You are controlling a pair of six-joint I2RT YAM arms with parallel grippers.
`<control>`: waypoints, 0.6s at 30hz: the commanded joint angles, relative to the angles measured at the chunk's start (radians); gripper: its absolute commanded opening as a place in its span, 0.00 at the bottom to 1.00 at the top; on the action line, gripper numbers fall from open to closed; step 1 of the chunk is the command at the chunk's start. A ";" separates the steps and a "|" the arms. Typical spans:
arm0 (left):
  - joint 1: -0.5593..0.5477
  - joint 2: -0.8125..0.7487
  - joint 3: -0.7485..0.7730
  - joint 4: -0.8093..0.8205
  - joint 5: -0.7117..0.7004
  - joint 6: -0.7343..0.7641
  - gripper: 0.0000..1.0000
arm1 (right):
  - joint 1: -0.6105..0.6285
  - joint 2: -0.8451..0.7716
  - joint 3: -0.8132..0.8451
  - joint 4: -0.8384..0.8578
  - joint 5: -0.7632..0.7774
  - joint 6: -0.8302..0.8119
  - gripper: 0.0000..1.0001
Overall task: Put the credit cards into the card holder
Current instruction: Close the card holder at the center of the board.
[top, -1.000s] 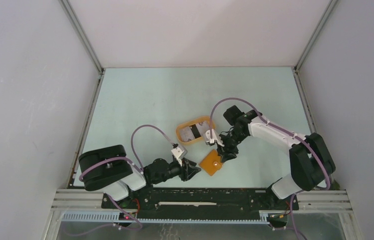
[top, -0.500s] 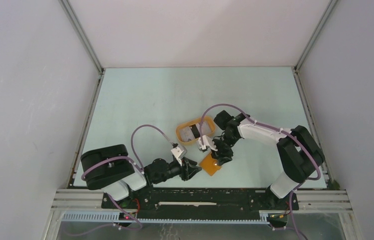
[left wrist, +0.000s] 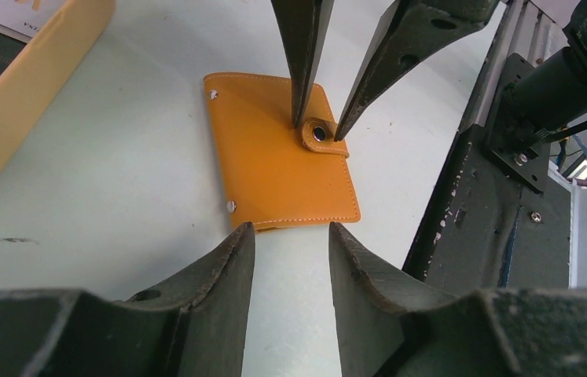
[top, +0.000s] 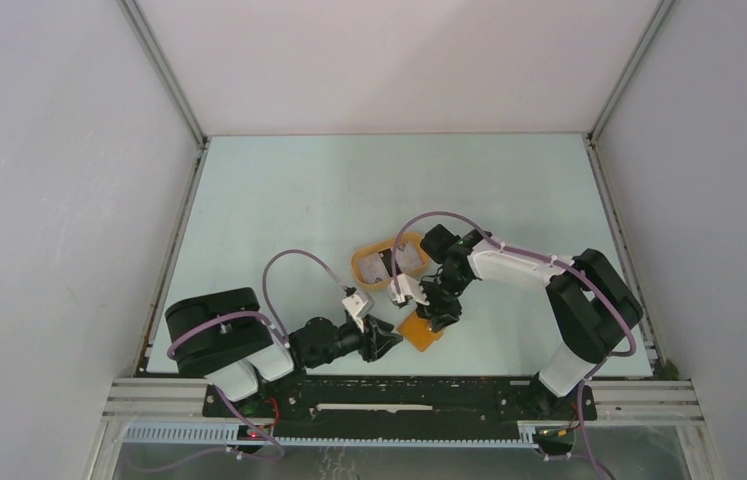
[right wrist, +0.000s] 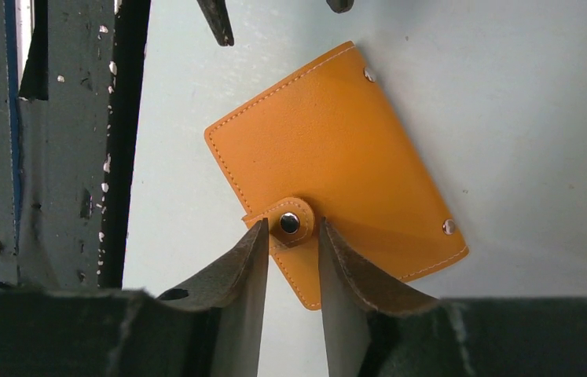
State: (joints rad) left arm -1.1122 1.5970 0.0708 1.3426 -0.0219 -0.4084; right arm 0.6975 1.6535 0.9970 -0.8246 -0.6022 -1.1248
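Note:
The orange card holder (top: 421,333) lies shut on the table near the front edge, its snap tab (right wrist: 291,223) fastened. My right gripper (right wrist: 292,226) points down onto it, open, with one fingertip on each side of the snap tab and a narrow gap between them. My left gripper (left wrist: 290,230) is low on the table, open, its tips just short of the card holder's (left wrist: 278,161) near edge and nothing between them. The credit cards (top: 381,267) lie in the orange tray (top: 358,266) just behind the holder.
The tray's pale orange rim (left wrist: 34,82) fills the upper left of the left wrist view. The dark metal base rail (left wrist: 502,204) runs close beside the holder. The enclosure's white walls (top: 69,200) close in the table on three sides.
My right arm has come down over the card holder, and its jaws have narrowed around the snap tab. The left arm and the holder have not moved.

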 commanded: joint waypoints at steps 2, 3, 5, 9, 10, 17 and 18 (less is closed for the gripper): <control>0.000 0.007 0.001 0.050 -0.006 0.030 0.45 | 0.018 0.012 0.035 0.012 0.013 0.018 0.34; 0.000 0.007 0.002 0.049 -0.006 0.030 0.45 | 0.019 0.012 0.035 0.012 0.014 0.019 0.32; 0.000 0.007 0.001 0.050 -0.006 0.029 0.44 | 0.020 0.015 0.038 0.010 0.015 0.020 0.25; 0.000 0.009 -0.002 0.050 -0.007 0.027 0.44 | 0.019 0.021 0.048 -0.004 0.009 0.020 0.11; 0.000 0.012 -0.001 0.050 -0.006 0.027 0.44 | 0.017 0.019 0.051 -0.006 0.007 0.020 0.09; 0.000 0.037 0.004 0.059 -0.001 0.021 0.44 | -0.024 -0.008 0.066 -0.037 -0.024 0.010 0.00; 0.000 0.037 0.004 0.060 -0.001 0.021 0.44 | -0.033 -0.016 0.065 -0.041 -0.032 0.007 0.00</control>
State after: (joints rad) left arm -1.1122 1.6238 0.0708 1.3529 -0.0216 -0.4091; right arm 0.6895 1.6665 1.0260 -0.8513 -0.6025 -1.1019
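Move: The right hand's half-open fingers already straddle the card holder's snap tab, about 1 cm below the hand point and straight under it. The card holder's middle lies roughly 2 cm ahead and 2 cm to the left, also just below. The tan tray sits about 14 cm ahead and 10 cm to the left, low on the table. From the left hand the tab is some 8 cm to the right, 3 cm ahead and 3 cm below. Pinching begins on the card holder's snap tab: the right fingers shut from about two-fifths open to fully closed on the loose end of the tab. The hand otherwise stays almost in place, then eases up and slightly forward, under half a centimetre, once the fingers have met. ##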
